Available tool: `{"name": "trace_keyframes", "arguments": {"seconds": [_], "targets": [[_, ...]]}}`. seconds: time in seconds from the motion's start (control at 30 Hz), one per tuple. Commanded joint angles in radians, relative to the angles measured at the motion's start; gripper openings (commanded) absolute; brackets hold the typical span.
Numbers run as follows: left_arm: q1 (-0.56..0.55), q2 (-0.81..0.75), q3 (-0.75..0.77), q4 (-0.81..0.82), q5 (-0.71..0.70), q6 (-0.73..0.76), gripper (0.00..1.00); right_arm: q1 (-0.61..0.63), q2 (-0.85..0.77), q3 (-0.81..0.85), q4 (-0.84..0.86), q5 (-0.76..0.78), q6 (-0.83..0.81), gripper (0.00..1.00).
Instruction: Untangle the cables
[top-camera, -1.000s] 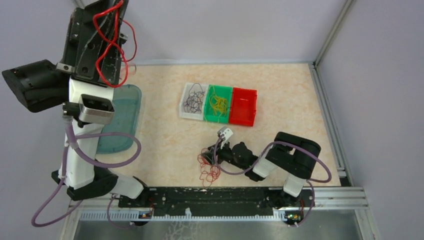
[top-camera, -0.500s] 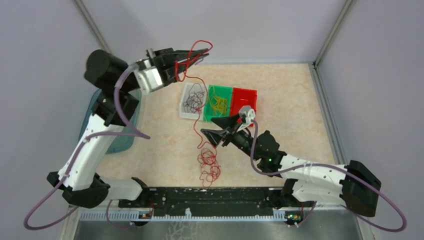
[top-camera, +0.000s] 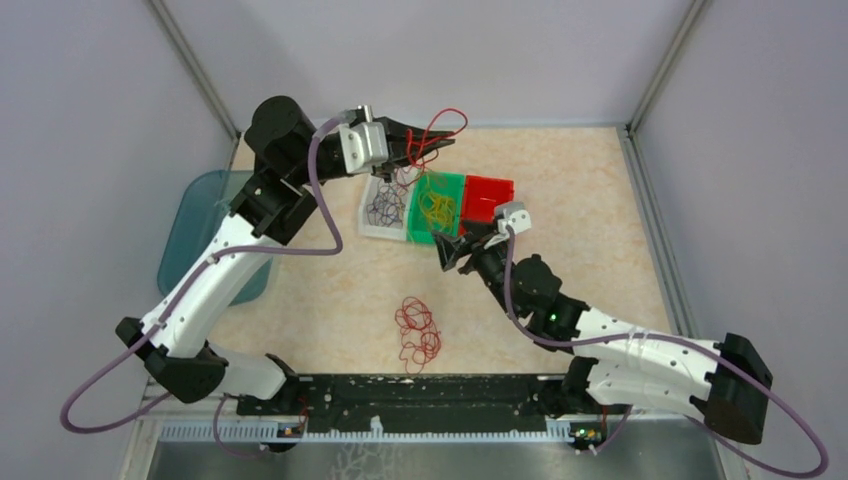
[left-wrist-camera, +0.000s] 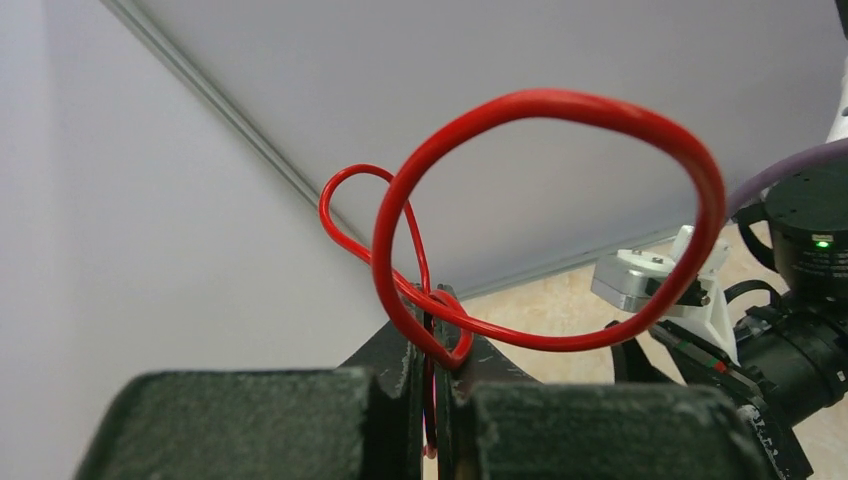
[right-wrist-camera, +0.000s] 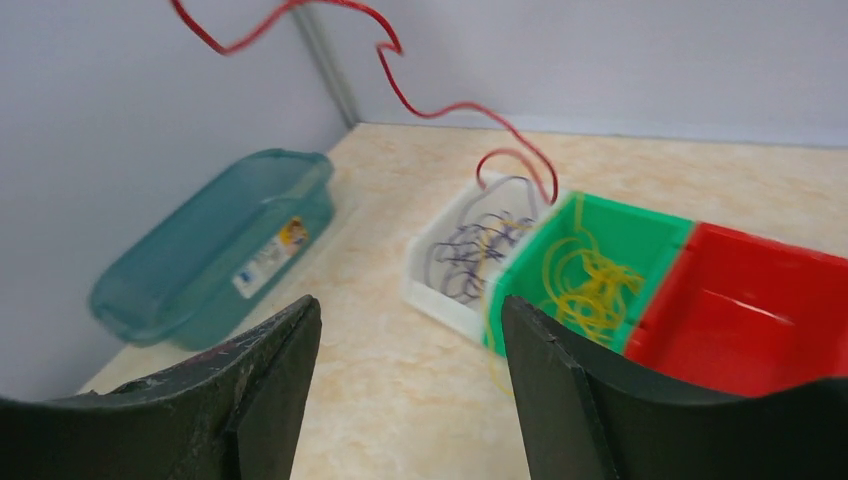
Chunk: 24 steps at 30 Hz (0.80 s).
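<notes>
My left gripper (top-camera: 418, 143) is shut on one red cable (top-camera: 432, 135), held in the air over the green bin's far edge. In the left wrist view that red cable (left-wrist-camera: 560, 100) loops out above the closed left gripper (left-wrist-camera: 437, 325). It hangs free of the red cable pile (top-camera: 418, 335) on the table near the front. My right gripper (top-camera: 458, 243) stands open and empty just in front of the green bin. In the right wrist view the right gripper (right-wrist-camera: 410, 305) faces the bins, and the held red cable (right-wrist-camera: 450, 105) dangles above them.
Three bins stand in a row: a white bin (top-camera: 366, 228) with dark cables, a green bin (top-camera: 455, 180) with yellow cables (right-wrist-camera: 590, 275), and a red bin (top-camera: 490, 240). A teal tub (top-camera: 205, 235) sits at the left. Walls and frame posts enclose the table.
The left arm swung down from high on the left to above the bins, carrying its red cable with it. The right gripper left the pile, opened, and moved toward the bins.
</notes>
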Motion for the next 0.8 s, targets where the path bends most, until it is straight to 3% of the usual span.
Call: {"name": "trace_keyframes", "arguments": {"seconds": [0.0, 0.13, 0.27, 0.77], "targets": [[-0.009, 0.041, 0.056, 0.004, -0.015, 0.027, 0.00, 0.006, -0.090, -0.056, -0.078, 0.288, -0.047, 0.67], [-0.008, 0.086, 0.046, 0.036, -0.040, 0.074, 0.00, -0.020, -0.130, -0.079, -0.101, 0.361, -0.046, 0.68], [-0.008, 0.157, 0.038, 0.073, -0.063, 0.106, 0.00, -0.081, -0.149, -0.060, -0.158, 0.338, -0.020, 0.68], [-0.032, 0.413, 0.275, 0.077, -0.092, 0.093, 0.00, -0.207, -0.280, -0.174, -0.240, 0.275, 0.052, 0.70]]}}
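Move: The left gripper holds a red cable high in the air. The red bin it is bound for lies about 26 cm ahead, 10 cm to its right and 48 cm below. The green bin stands some 12 cm to the left of the red one, the white bin 24 cm. For the empty right gripper, the red cables on the table lie about 6 cm back, 5 cm left and 28 cm below; the red bin is 25 cm ahead, 11 cm right and 25 cm below. Carry the left gripper forward about 10 cm, some 9 cm to the right and 7 cm down towards the red bin, fingers kept shut on the red cable. Meanwhile draw the open, empty right gripper about 13 cm to the right, sinking nearly 6 cm, away from the hanging cable, while turning it clockwise so its fingers swing from left-forward to more nearly forward. ##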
